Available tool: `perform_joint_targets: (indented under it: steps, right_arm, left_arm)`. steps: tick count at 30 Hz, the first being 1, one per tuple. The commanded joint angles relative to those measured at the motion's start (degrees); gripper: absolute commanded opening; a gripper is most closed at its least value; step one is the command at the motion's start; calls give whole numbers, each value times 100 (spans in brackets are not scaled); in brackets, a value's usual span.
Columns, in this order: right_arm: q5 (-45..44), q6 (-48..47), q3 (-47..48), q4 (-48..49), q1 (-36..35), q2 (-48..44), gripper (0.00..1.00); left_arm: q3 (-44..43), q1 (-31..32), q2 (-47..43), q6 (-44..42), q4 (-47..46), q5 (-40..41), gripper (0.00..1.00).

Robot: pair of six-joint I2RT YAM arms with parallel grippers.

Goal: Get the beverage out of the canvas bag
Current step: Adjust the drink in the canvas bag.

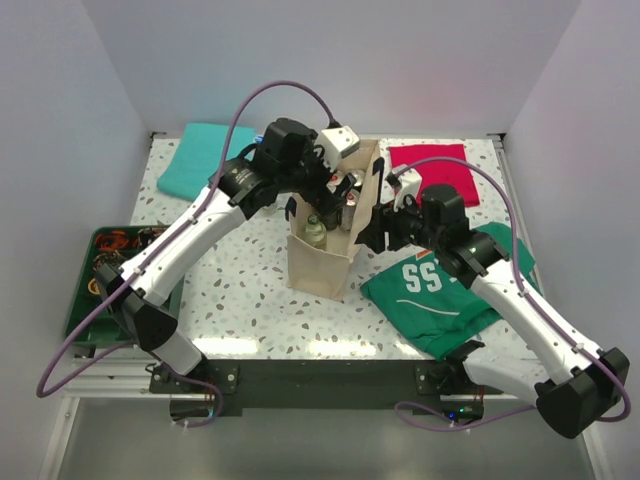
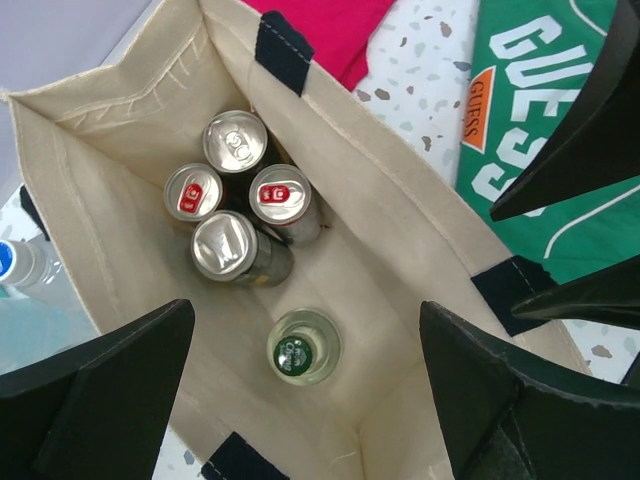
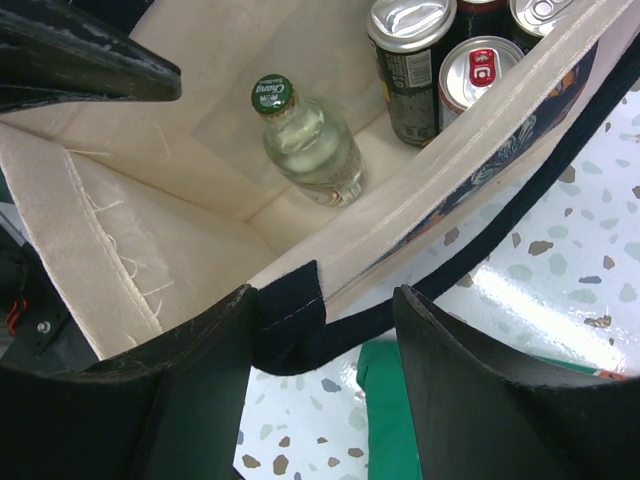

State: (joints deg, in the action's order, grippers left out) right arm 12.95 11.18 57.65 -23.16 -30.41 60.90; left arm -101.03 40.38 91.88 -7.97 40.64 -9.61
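The beige canvas bag stands upright mid-table with its mouth open. Inside it stand a clear glass bottle with a green cap and several cans. My left gripper hangs open directly above the bottle, clear of it. My right gripper sits open at the bag's right rim. A navy strap end lies between its fingers against the left one, and the right finger is apart from it. From the right wrist, the bottle and cans show past the rim.
A green jersey lies right of the bag under my right arm. A magenta cloth and a teal cloth lie at the back. A green bin of clutter sits at the left edge.
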Motion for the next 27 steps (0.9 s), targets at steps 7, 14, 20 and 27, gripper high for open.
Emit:
perform_joint_targets:
  steps: [7, 14, 20, 27]
  right_arm:
    - [111, -72, 45, 189, -26, -17, 61]
    - [120, -151, 45, 145, -17, 88, 61]
    - [138, -177, 62, 145, -17, 150, 61]
    - [85, -257, 89, 119, -17, 167, 61]
  left_arm:
    - [128, 49, 321, 366, 207, 1260, 100]
    - [-179, 49, 796, 410, 470, 1338, 100]
    - [-259, 49, 1034, 454, 603, 1716, 100]
    - [-312, 40, 1306, 489, 787, 1524, 100]
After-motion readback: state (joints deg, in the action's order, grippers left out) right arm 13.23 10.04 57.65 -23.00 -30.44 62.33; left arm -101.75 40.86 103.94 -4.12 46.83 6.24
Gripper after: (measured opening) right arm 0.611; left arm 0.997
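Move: The green-capped bottle stands in the bag about 4 cm to the left of the left hand, level with it fore and aft, its middle roughly 22 cm below. The dented can is some 9 cm ahead of that hand, 2 cm left and 26 cm down; the red-tab can is 9 cm ahead, 4 cm right and as low. From the right hand, at the bag's near right rim, the bottle lies about 6 cm ahead, 12 cm left and 16 cm below. The left hand, fingers still wide open, first eases forward and a little left above the canvas bag, then sinks into it between the walls, about 10 cm down and some 4 cm forward in all, closing in on the green-capped bottle. On the way its wrist swings counter-clockwise and tips the fingers some 20 degrees steeper, bringing them near the cap without visible contact, while the right hand stays at the near right rim with the strap's end between its half-open fingers. ##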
